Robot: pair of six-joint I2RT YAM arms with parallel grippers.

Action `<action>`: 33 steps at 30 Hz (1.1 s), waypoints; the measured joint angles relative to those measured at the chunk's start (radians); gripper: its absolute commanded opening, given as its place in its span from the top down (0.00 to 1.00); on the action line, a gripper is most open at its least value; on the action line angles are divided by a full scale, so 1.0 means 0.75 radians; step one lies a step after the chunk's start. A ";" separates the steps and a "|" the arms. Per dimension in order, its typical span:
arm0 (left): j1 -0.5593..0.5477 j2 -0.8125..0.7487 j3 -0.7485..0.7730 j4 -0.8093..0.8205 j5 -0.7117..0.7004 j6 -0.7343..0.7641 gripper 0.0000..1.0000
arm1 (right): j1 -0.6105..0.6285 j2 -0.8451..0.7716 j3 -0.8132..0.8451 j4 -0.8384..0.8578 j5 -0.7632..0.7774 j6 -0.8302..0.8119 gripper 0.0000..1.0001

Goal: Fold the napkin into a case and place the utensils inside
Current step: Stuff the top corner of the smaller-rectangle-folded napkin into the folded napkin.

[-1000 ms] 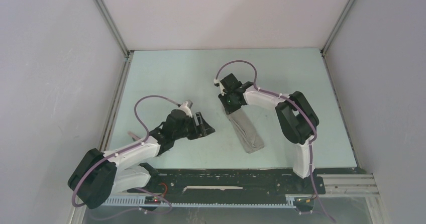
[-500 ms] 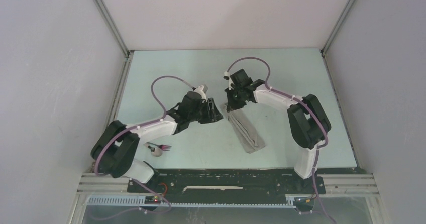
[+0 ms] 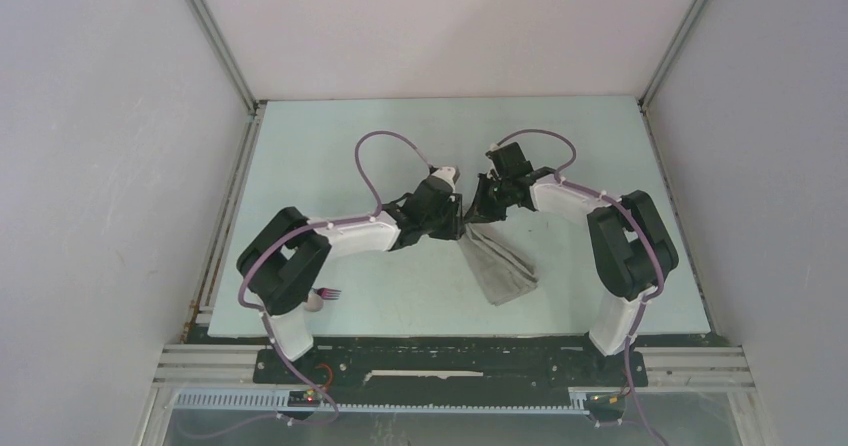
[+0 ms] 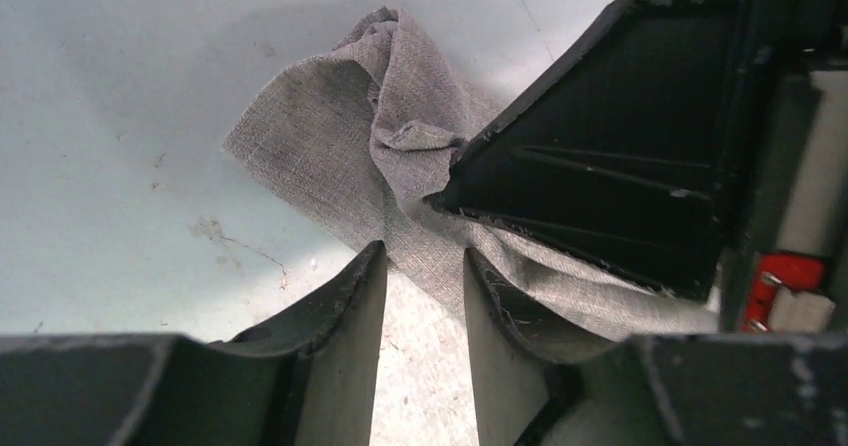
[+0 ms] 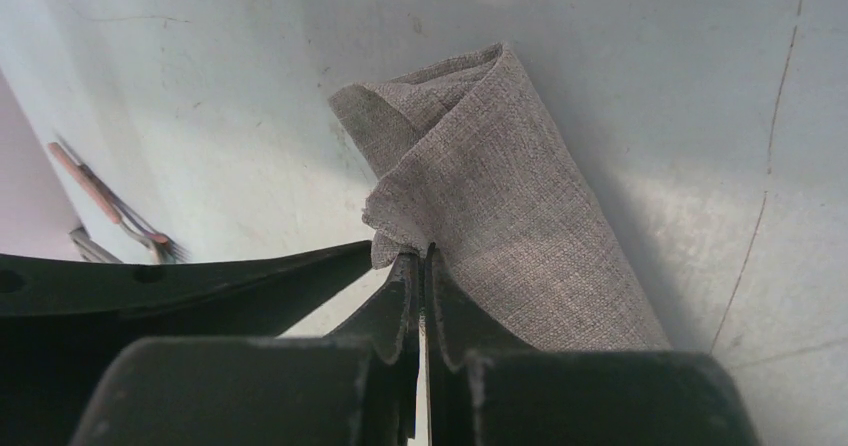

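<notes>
The napkin [image 3: 503, 266] lies in the middle of the table as a narrow light-grey case, its near end toward the arms. My right gripper [image 3: 483, 206] is shut on a loose upper layer at the case's far end [image 5: 422, 256], which it holds raised and open. From the left, my left gripper [image 3: 462, 216] reaches that same end. Its jaws stand apart, tips [image 4: 425, 256] at the cloth's edge [image 4: 330, 136], gripping nothing. The utensils [image 3: 322, 296], a spoon and fork with pinkish handles, lie beside the left arm's base, also at the left edge of the right wrist view [image 5: 110, 206].
White walls with metal corner rails enclose the pale green table [image 3: 340, 146] on three sides. A black base plate [image 3: 450, 361] runs along the near edge under both arm bases. The right gripper's black finger [image 4: 600, 186] fills the right of the left wrist view.
My left arm swung right across the table to the napkin's far end, narrowing its jaws and uncovering the utensils. My right gripper shut on the cloth and drew it rightward and up.
</notes>
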 measured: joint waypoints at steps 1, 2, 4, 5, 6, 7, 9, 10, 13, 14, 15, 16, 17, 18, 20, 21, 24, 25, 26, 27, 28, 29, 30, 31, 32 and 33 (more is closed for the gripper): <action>-0.006 0.015 0.012 -0.008 -0.009 0.006 0.63 | -0.002 -0.003 -0.008 0.010 -0.008 0.017 1.00; -0.010 0.028 0.021 -0.016 -0.020 0.014 0.62 | -0.003 -0.005 -0.014 0.020 -0.014 0.034 1.00; -0.013 0.056 0.040 -0.036 -0.040 0.028 0.62 | -0.004 -0.007 -0.019 0.037 -0.020 0.061 1.00; -0.013 0.071 0.052 -0.049 -0.054 0.039 0.62 | -0.004 -0.008 -0.020 0.044 -0.024 0.072 1.00; -0.013 0.083 0.062 -0.059 -0.066 0.044 0.62 | -0.004 -0.008 -0.020 0.050 -0.026 0.079 1.00; -0.013 0.096 0.074 -0.073 -0.078 0.054 0.63 | -0.005 -0.009 -0.021 0.055 -0.029 0.087 1.00; -0.015 0.115 0.094 -0.090 -0.107 0.073 0.63 | -0.007 -0.009 -0.021 0.062 -0.033 0.103 1.00; -0.015 0.124 0.104 -0.099 -0.122 0.082 0.63 | -0.009 -0.009 -0.021 0.063 -0.035 0.107 1.00; -0.018 0.144 0.124 -0.116 -0.153 0.101 0.63 | -0.012 -0.010 -0.024 0.074 -0.039 0.119 1.00; -0.020 0.150 0.128 -0.120 -0.165 0.110 0.63 | -0.012 -0.010 -0.028 0.082 -0.040 0.123 1.00; -0.021 0.155 0.133 -0.124 -0.172 0.117 0.62 | -0.013 -0.010 -0.032 0.084 -0.040 0.128 1.00; -0.023 0.160 0.139 -0.127 -0.180 0.123 0.60 | -0.013 -0.010 -0.037 0.088 -0.040 0.132 1.00; -0.025 0.164 0.144 -0.129 -0.184 0.126 0.56 | -0.013 -0.011 -0.041 0.089 -0.040 0.136 1.00; -0.027 0.167 0.149 -0.132 -0.189 0.131 0.54 | -0.013 -0.011 -0.042 0.089 -0.040 0.138 1.00; -0.031 0.168 0.153 -0.138 -0.201 0.136 0.55 | -0.013 -0.012 -0.043 0.089 -0.039 0.143 1.00; -0.032 0.169 0.158 -0.146 -0.206 0.136 0.58 | -0.014 -0.013 -0.044 0.091 -0.039 0.147 1.00; -0.033 0.184 0.183 -0.155 -0.211 0.145 0.72 | -0.020 -0.025 -0.056 0.108 -0.036 0.164 1.00; -0.034 0.191 0.192 -0.155 -0.215 0.147 0.78 | -0.022 -0.030 -0.062 0.113 -0.034 0.173 1.00; -0.035 0.196 0.199 -0.155 -0.218 0.149 0.83 | -0.022 -0.034 -0.068 0.118 -0.034 0.184 1.00; -0.036 0.200 0.203 -0.155 -0.220 0.151 0.87 | -0.022 -0.037 -0.075 0.123 -0.034 0.194 1.00; -0.036 0.202 0.205 -0.155 -0.227 0.155 0.88 | -0.022 -0.041 -0.086 0.133 -0.034 0.210 1.00; -0.036 0.202 0.205 -0.156 -0.230 0.157 0.89 | -0.022 -0.045 -0.099 0.144 -0.034 0.227 1.00; -0.036 0.202 0.205 -0.155 -0.232 0.159 0.90 | -0.022 -0.048 -0.114 0.160 -0.035 0.247 1.00; -0.036 0.202 0.205 -0.155 -0.233 0.161 0.91 | -0.022 -0.051 -0.135 0.185 -0.037 0.269 1.00; -0.036 0.202 0.205 -0.155 -0.232 0.161 0.91 | -0.022 -0.054 -0.158 0.212 -0.040 0.291 1.00; -0.035 0.202 0.205 -0.154 -0.230 0.163 0.92 | -0.022 -0.059 -0.193 0.259 -0.047 0.322 1.00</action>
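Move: The loose cloth at the left side of the napkin's top corner, where the left fingers will close, lies about 3 cm ahead of the left hand, 1 cm to its left and 3 cm below. The right gripper's tips, already pinching the neighbouring fold, are roughly 3 cm ahead, 2 cm right and 2 cm below; the napkin's near end lies about 13 cm back and 12 cm right, on the table. From the right hand, that loose cloth is some 2 cm left, level fore and aft, 1 cm lower. The half-open left hand sinks about 3 cm onto the napkin's top corner beside the right fingertips, easing forward some 2.5 cm in all and rolling its left side up by nearly 15 degrees, then, once down, closes its fingers and pinches the loose cloth just left of the fold. The right hand, still shut on that fold, holds it nearly in place against the left's pinch and turns modestly, partly clockwise and mostly towards the end. ##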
